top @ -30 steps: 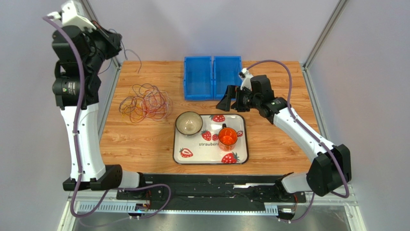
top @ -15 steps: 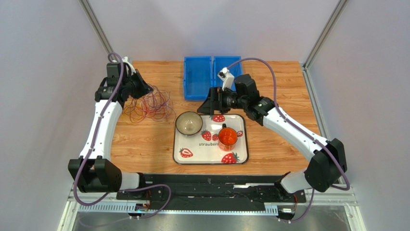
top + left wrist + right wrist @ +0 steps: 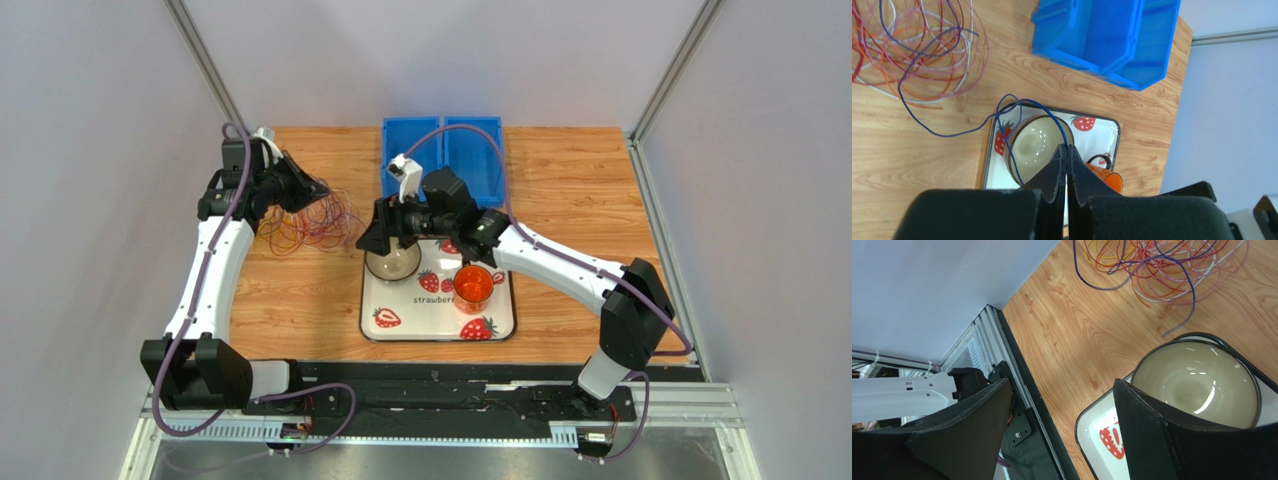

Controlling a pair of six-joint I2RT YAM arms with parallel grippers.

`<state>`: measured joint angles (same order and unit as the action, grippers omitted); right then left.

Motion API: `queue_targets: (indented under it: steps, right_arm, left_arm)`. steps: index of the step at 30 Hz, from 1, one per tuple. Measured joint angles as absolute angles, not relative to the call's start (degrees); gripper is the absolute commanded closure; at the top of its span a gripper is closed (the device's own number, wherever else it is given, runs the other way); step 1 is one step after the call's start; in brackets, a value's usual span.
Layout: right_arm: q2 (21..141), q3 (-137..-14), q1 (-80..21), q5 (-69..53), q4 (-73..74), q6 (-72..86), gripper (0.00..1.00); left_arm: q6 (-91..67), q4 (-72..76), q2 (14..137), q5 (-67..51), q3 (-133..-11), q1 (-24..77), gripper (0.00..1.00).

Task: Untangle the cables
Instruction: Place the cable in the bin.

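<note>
The cables point(image 3: 305, 222) lie as a loose tangle of red, orange, white and dark loops on the wooden table at the left; they also show in the left wrist view point(image 3: 917, 50) and the right wrist view point(image 3: 1152, 265). My left gripper point(image 3: 318, 190) hangs at the tangle's upper right edge. Its jaws point(image 3: 1068, 149) are shut on a thin blue cable point(image 3: 1002, 112) that loops back toward the tangle. My right gripper point(image 3: 372, 242) stands open just right of the tangle, over the left rim of a beige bowl point(image 3: 392, 262). Nothing is between its fingers point(image 3: 1062, 382).
A white strawberry tray point(image 3: 440, 325) holds the bowl point(image 3: 1197, 385) and an orange mug point(image 3: 473, 285). Two blue bins point(image 3: 440, 160) stand at the back centre. Metal frame posts rise at the table's back corners.
My left arm has dropped from high at the back left down to the tangle. My right arm has swung left from the blue bins to over the bowl.
</note>
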<state>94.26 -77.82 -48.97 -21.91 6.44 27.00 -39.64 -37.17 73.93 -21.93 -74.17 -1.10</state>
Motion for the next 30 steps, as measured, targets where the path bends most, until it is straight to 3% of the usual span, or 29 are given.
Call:
queue_targets:
  steps: [12,20,30]
  right_arm:
    - [100.4,-84.1,-54.6,-8.8,-1.0,22.6,0.29]
    - [105.7,-92.4,-56.6,-4.5,-0.7,20.1,0.45]
    - [107.0,-93.3,-57.0,-2.5,0.7,19.4,0.5]
  left_arm:
    - [-52.7,-39.7,68.1,-22.6,-70.8,-1.1,1.0]
    - [-54.2,-39.9,67.9,-23.5,-69.3,-1.1,1.0]
    - [-53.9,-40.0,67.8,-23.6,-69.0,-1.1,1.0]
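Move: Just under the shut left fingertips hangs the blue cable, about 8 cm ahead of the right hand, 8 cm to its left and level with it. From the right hand the bowl lies some 4 cm ahead, 2 cm right and 12 cm down; the cable pile about 12 cm ahead, 16 cm left, 15 cm down. For the left hand, the open right fingers wait roughly 8 cm back, 8 cm right, 2 cm lower. Reaching for the held blue cable, the right hand goes about 7.5 cm left, then also 4 cm forward and slightly up, tipping its fingers up some 15 degrees and narrowing them from wide to about half open. The left hand keeps its pinch and draws back about 3 cm towards the right hand with a small roll, then holds still while the right fingers come in beneath its tips. ##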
